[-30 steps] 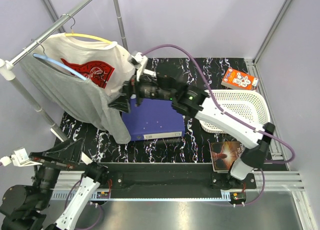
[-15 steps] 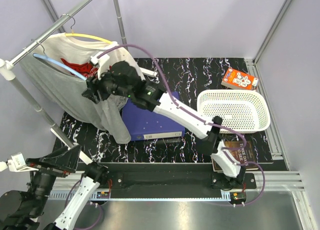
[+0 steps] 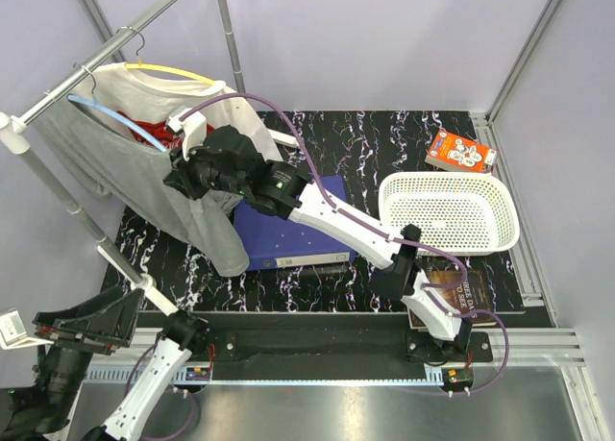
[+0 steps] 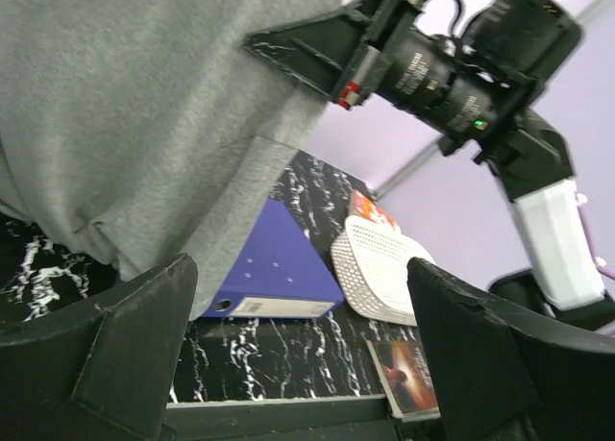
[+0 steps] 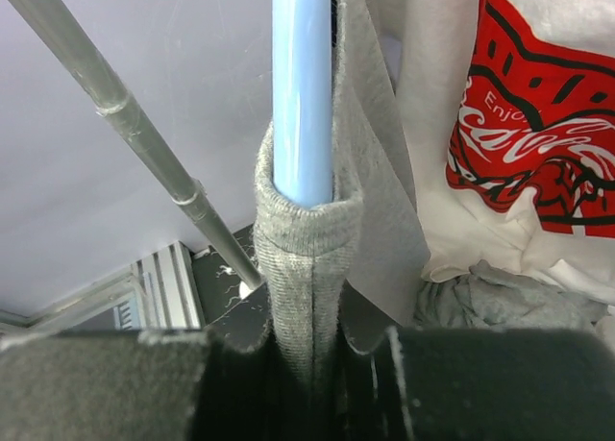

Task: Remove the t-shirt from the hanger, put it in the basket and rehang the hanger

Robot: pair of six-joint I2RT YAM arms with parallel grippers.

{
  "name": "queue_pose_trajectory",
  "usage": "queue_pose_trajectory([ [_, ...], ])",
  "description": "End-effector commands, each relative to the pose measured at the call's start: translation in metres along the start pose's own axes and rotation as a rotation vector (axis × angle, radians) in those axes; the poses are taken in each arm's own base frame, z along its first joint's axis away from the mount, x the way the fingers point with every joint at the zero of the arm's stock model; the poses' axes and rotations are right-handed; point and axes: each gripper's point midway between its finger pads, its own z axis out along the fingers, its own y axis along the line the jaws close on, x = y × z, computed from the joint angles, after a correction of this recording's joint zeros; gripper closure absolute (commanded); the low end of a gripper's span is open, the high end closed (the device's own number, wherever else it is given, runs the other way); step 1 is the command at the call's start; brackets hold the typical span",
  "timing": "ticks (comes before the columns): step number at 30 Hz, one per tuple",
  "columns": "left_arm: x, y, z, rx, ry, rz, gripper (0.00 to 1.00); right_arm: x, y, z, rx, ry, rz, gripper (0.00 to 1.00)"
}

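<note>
A grey t-shirt [image 3: 144, 186] hangs on a blue hanger [image 3: 110, 116] from the metal rail [image 3: 106, 49] at the far left. My right gripper [image 3: 181, 172] reaches across to the shirt's neck. In the right wrist view it [image 5: 307, 364] is shut on the ribbed grey collar [image 5: 307, 239], just below the blue hanger arm [image 5: 303, 85]. My left gripper [image 3: 91, 328] is low at the near left, open and empty. In the left wrist view it [image 4: 303, 345] looks up at the grey shirt [image 4: 125, 105], well apart from it.
A white t-shirt with red print [image 3: 207, 124] hangs on a yellow hanger [image 3: 178, 72] behind the grey one. A blue binder [image 3: 307, 225] lies under the right arm. A white basket [image 3: 447, 179], a small carton [image 3: 461, 151] and a book [image 3: 456, 297] are at the right.
My right gripper swung left from over the binder to the grey shirt and closed on its collar. The blue hanger has shifted up and left. My left arm has dropped lower and left.
</note>
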Motion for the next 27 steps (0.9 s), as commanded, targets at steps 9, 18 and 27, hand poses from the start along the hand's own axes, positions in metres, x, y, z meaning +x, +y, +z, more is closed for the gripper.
queue_pose_trajectory([
  [9,-0.004,-0.028,0.008,0.07,0.135,0.07,0.06,-0.118,0.027,-0.074,-0.036,-0.267,0.104,1.0],
  [18,-0.001,-0.035,0.015,0.088,0.168,0.04,0.07,-0.126,0.03,-0.102,-0.039,-0.266,0.105,1.0],
  [27,-0.027,-0.068,0.029,0.165,0.154,0.075,0.07,-0.074,0.038,-0.144,-0.106,-0.181,0.133,1.0],
])
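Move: The right hand already pinches the grey t-shirt's near shoulder at the blue hanger's end; the hanger hook on the rail lies about 18 cm left, 8 ahead and 18 above. The white t-shirt is some 14 cm ahead and 5 left, slightly lower; the blue binder lies 23 right, 4 ahead, 32 below. From the left hand, the grey shoulder is roughly 22 cm ahead, 8 right, 4 above. Keeping its pinch, the right hand lifts about 5 cm, then draws the shoulder right and back, away from the rail. ##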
